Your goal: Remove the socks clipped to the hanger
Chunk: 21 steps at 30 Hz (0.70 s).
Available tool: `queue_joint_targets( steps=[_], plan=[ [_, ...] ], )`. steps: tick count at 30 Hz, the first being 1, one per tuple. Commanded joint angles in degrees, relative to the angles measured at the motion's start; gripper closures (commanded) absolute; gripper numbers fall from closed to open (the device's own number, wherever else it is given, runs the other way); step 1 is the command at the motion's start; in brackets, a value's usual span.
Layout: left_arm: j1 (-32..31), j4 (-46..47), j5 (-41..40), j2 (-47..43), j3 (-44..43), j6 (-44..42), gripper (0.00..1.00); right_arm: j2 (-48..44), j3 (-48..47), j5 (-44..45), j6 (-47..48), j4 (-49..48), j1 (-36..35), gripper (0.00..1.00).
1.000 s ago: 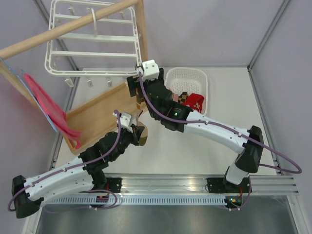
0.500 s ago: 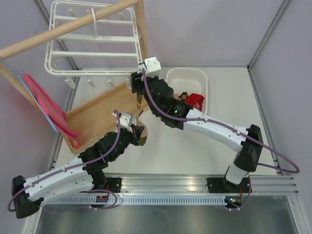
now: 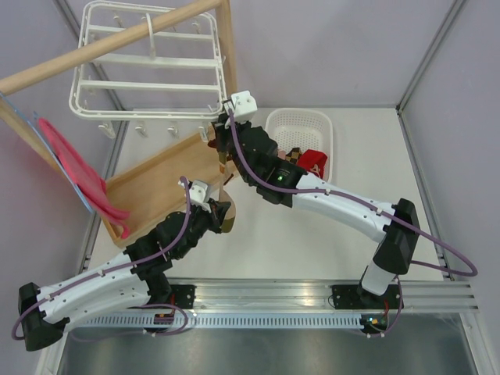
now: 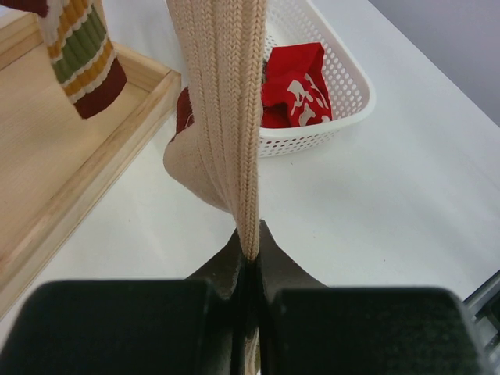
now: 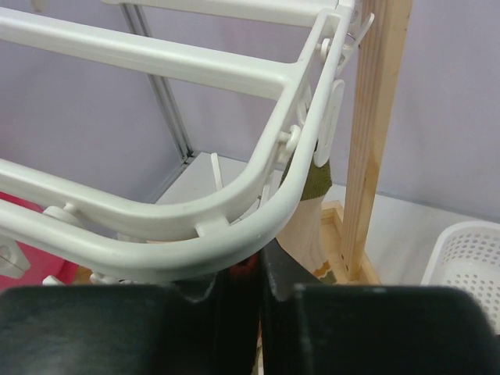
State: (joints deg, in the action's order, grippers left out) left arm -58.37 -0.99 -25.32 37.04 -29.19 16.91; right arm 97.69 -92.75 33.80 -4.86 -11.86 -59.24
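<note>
The white hanger (image 3: 141, 86) hangs from the wooden rack. A beige ribbed sock (image 4: 234, 94) drops from its near right corner, and my left gripper (image 4: 248, 248) is shut on its lower end; from above, the left gripper (image 3: 224, 209) sits over the table. My right gripper (image 5: 260, 262) is pressed up under the hanger's rim (image 5: 258, 223), its jaws nearly together on a reddish bit; clip or sock top, I cannot tell. In the top view the right gripper (image 3: 221, 148) is at that corner. A striped sock (image 5: 312, 219) with a green band hangs at my right gripper.
A white mesh basket (image 3: 301, 112) to the right holds red socks (image 3: 312, 162). The rack's wooden post (image 5: 375, 141) stands just right of my right gripper, with its wooden base tray (image 3: 156, 183) below. A pink hanger (image 3: 74, 168) hangs at the left.
My right gripper has gone from wide open to nearly shut under the hanger's corner, shifting slightly sideways. The left gripper keeps its hold on the beige sock.
</note>
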Motion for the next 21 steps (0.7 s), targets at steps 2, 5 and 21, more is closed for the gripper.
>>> queue_joint_targets(
  steps=[2,5,21],
  plan=[
    [-0.3,-0.3,0.7,-0.6,0.6,1.1,0.98,0.0,-0.6,-1.5,-1.1,-4.4,0.4,0.69],
    [-0.3,-0.3,0.8,-0.8,0.7,1.3,0.98,0.2,-0.7,-1.4,-0.8,-5.1,0.4,0.53],
    [-0.3,-1.0,1.0,-2.0,1.3,1.7,0.98,0.7,-0.7,-0.8,2.6,-9.9,0.5,0.43]
  ],
)
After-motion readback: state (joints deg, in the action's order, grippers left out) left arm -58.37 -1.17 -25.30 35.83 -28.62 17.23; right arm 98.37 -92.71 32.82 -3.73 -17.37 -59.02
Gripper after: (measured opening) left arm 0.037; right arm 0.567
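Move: The right fingers are shut on the sock's clip at the hanger's near right corner, about 1 cm ahead of the hand point and level with it; the white corner bar runs some 3 cm above the hand, about 2 cm ahead and 1 cm left. A striped sock hangs about 8 cm straight ahead and 6 cm lower, and the basket stands some 12 cm ahead, 17 cm right, 37 cm below. From the left hand, the clip is about 15 cm ahead, straight in line and 17 cm up. The right hand opens its fingers from nearly shut to a little over half open, letting go of the clip, and eases up about 1.5 cm towards the hanger's corner bar, tipping the fingers up only slightly so that they stay on either side of the clip. The left hand stays in place below, keeping its shut grip on the beige sock that stretches up towards the hanger. ##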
